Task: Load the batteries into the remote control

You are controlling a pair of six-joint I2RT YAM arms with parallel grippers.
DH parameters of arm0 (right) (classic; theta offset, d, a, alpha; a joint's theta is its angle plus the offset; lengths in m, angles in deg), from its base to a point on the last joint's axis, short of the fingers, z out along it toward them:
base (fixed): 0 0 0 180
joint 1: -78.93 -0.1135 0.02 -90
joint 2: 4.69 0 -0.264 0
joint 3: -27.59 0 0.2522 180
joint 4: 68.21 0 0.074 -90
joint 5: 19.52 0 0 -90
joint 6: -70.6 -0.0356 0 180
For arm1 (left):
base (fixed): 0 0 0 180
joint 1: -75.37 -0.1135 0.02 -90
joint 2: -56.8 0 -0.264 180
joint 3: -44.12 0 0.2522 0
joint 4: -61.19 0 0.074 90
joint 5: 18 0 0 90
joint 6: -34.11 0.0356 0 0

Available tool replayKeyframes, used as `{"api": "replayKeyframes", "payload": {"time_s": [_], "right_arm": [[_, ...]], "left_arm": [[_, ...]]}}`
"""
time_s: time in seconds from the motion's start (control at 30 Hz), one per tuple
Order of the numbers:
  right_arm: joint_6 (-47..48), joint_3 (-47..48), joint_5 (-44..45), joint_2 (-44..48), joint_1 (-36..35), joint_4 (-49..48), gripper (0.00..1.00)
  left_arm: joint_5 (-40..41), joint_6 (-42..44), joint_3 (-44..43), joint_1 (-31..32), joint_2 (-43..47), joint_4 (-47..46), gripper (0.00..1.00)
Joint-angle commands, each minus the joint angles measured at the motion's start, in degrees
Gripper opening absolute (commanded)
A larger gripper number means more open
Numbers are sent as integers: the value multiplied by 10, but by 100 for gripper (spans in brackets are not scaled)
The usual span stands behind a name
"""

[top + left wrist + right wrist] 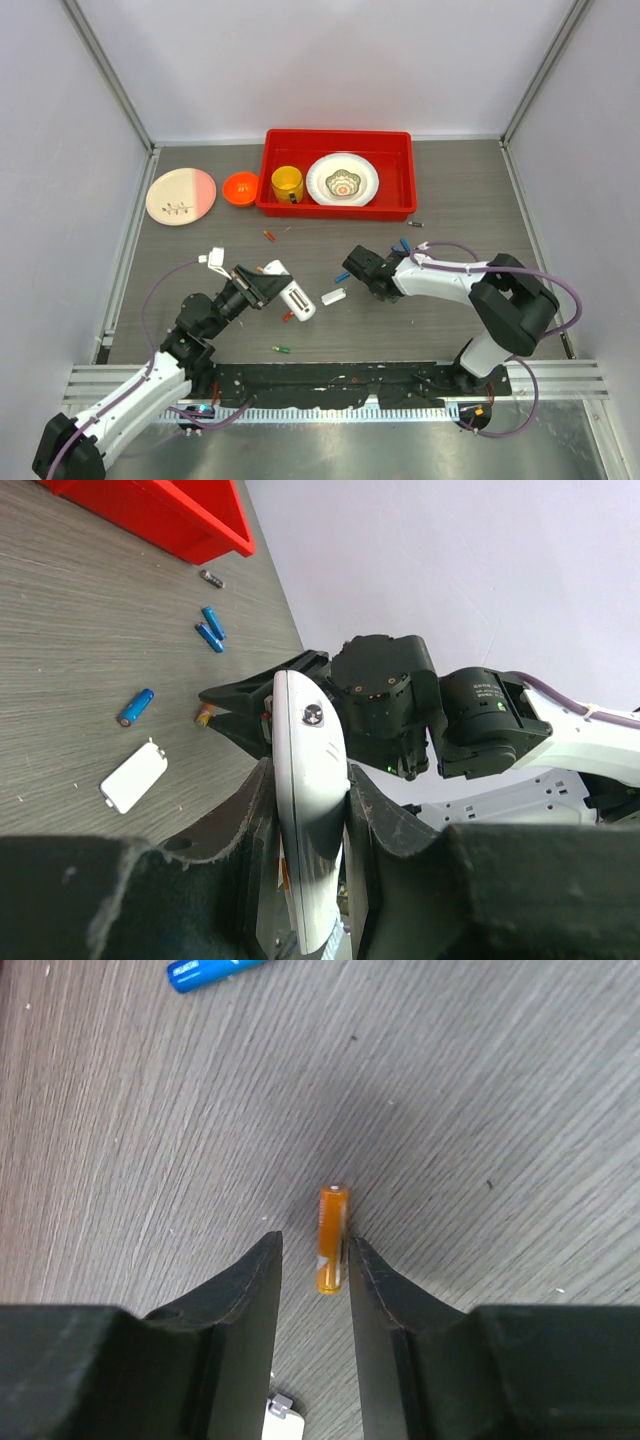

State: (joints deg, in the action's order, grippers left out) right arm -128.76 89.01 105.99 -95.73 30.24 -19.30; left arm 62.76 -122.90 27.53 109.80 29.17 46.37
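Observation:
My left gripper point(308, 770) is shut on the white remote control point(310, 730), holding it on edge above the table; from the top it shows as the remote control point(297, 299) in the left gripper point(266, 286). The right gripper point(314, 1245) is open and low over the table, straddling an orange battery point(332, 1240). That battery rests against the right finger, with a gap to the left finger. From above, the right gripper point(358, 268) sits just right of the remote. A blue battery point(342, 276) and the white back cover point(334, 296) lie between the two arms.
A red tray point(338, 205) at the back holds a yellow cup point(287, 183) and a patterned plate point(342, 179). An orange bowl point(240, 188) and a pink-white plate point(180, 195) stand to its left. More batteries lie around: blue point(404, 243), red point(268, 236), green point(281, 349).

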Motion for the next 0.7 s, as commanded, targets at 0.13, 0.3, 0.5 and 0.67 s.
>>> {"api": "replayKeyframes", "payload": {"time_s": [0.13,0.3,0.5,0.67], "right_arm": [[323,-11,47,96,-5,-104,54],[724,-75,-88,191,7,-245,61],[850,-42,-143,134,19,-151,84],[893,-26,-165,105,22,-181,85]], "left_arm": [[-22,14,21,1,-21,-46,0],[-29,16,21,1,-24,-52,0],[-34,21,21,2,-43,-56,0],[-45,22,18,2,-66,-69,0]]}}
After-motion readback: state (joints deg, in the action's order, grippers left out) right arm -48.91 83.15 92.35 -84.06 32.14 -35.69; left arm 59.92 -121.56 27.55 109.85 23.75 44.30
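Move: The orange battery lies just let go between the right fingertips, about 1 cm below the hand point. Of its neighbours, a lone blue battery is some 9 cm to the right hand's left and level with it, the white battery cover about 12 cm left and 6 cm back, and a blue pair roughly 8 cm ahead and 8 cm right. From the left hand, which holds the remote, the orange battery is about 22 cm right, 4 cm ahead and 18 cm below. Lift the right gripper off the orange battery by about 7 cm, turning it counter-clockwise as it goes and opening the fingers wide. Then sink some 4 cm back towards the same battery, completing roughly 65 degrees of turn, so that the finger gap runs along its length; stop short of touching it. Keep the remote gripped in the left hand, which sinks a centimetre or two. ##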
